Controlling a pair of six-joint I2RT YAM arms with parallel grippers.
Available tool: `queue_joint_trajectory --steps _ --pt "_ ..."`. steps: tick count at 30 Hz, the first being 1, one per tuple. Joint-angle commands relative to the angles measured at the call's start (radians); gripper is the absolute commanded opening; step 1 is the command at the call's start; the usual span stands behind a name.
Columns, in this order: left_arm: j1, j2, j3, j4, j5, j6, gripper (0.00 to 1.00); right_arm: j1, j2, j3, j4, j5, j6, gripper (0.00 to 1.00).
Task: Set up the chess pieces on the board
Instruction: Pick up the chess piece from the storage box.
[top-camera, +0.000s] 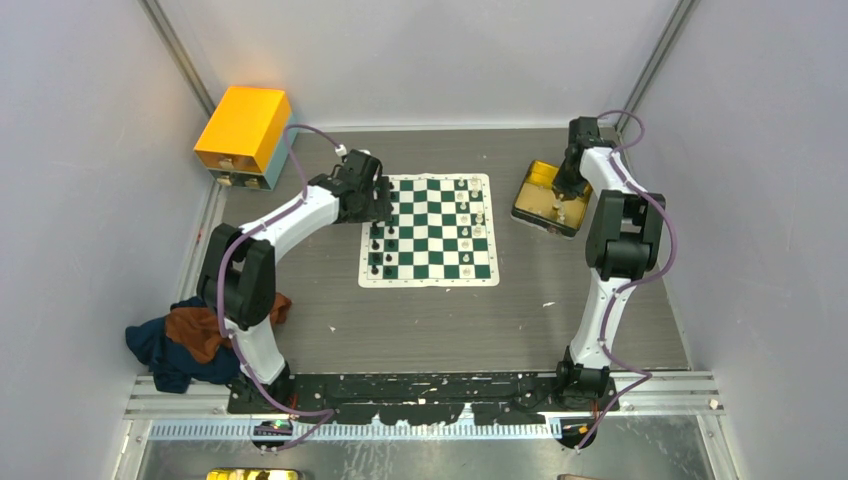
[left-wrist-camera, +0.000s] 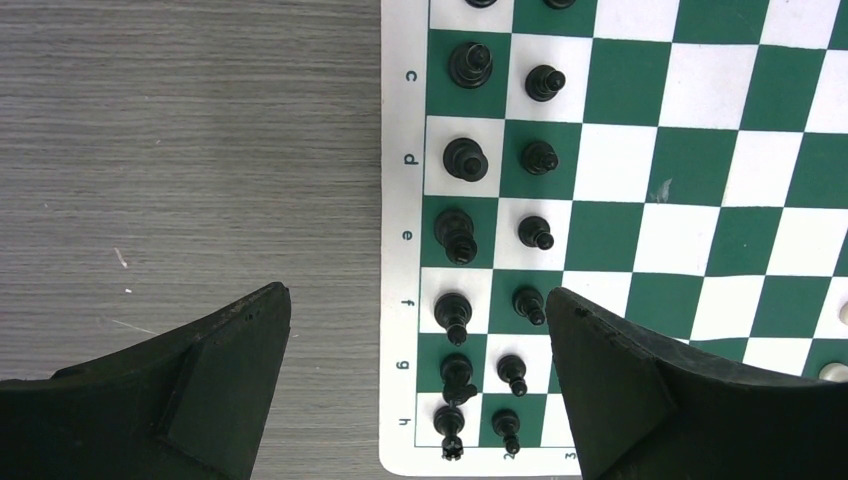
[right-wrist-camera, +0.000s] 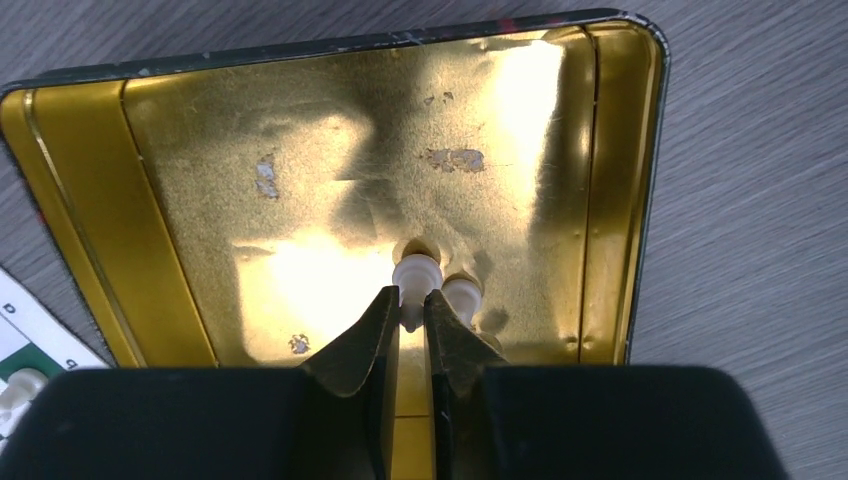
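Note:
The green-and-white board (top-camera: 430, 228) lies mid-table. Black chess pieces (top-camera: 378, 245) stand in two columns along its left edge, seen close in the left wrist view (left-wrist-camera: 466, 160). White chess pieces (top-camera: 470, 215) stand along its right side. My left gripper (top-camera: 376, 200) hovers over the board's left edge (left-wrist-camera: 400, 130), open wide (left-wrist-camera: 415, 292), with nothing between its fingers. My right gripper (top-camera: 562, 205) is down inside the gold tray (right-wrist-camera: 70, 200), shut (right-wrist-camera: 411, 295) on a white chess piece (right-wrist-camera: 416, 272). A second white piece (right-wrist-camera: 460, 292) lies right beside it.
An orange-yellow box (top-camera: 243, 128) sits at the back left corner. A heap of dark blue and brown cloth (top-camera: 185, 340) lies beside the left arm's base. The gold tray (top-camera: 533, 192) rests just right of the board. Walls enclose the table on three sides.

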Motion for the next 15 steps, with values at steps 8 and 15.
queue_joint_trajectory --steps 8,15 --pt "-0.002 -0.091 -0.017 0.015 -0.020 0.020 0.99 0.061 -0.132 0.154 -0.053 0.004 -0.002 0.01" --pt "-0.002 -0.113 -0.033 0.016 -0.023 0.020 0.99 0.155 -0.109 0.274 -0.108 0.005 -0.017 0.01"
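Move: The right hand already pinches a white chess piece low in the storage box; the chess board it is bound for has its middle about 31 cm left and 8 cm back, some 3 cm below. The box's middle is about 2 cm left and 1 cm back, and another white piece stands roughly 1 cm right and 2 cm back. From the left hand, the board's middle is about 12 cm right, 1 cm back and 7 cm below. Keeping its pinch, the right hand lifts the white piece about 9 cm, drifting left and forward, tilting fingers forward. ##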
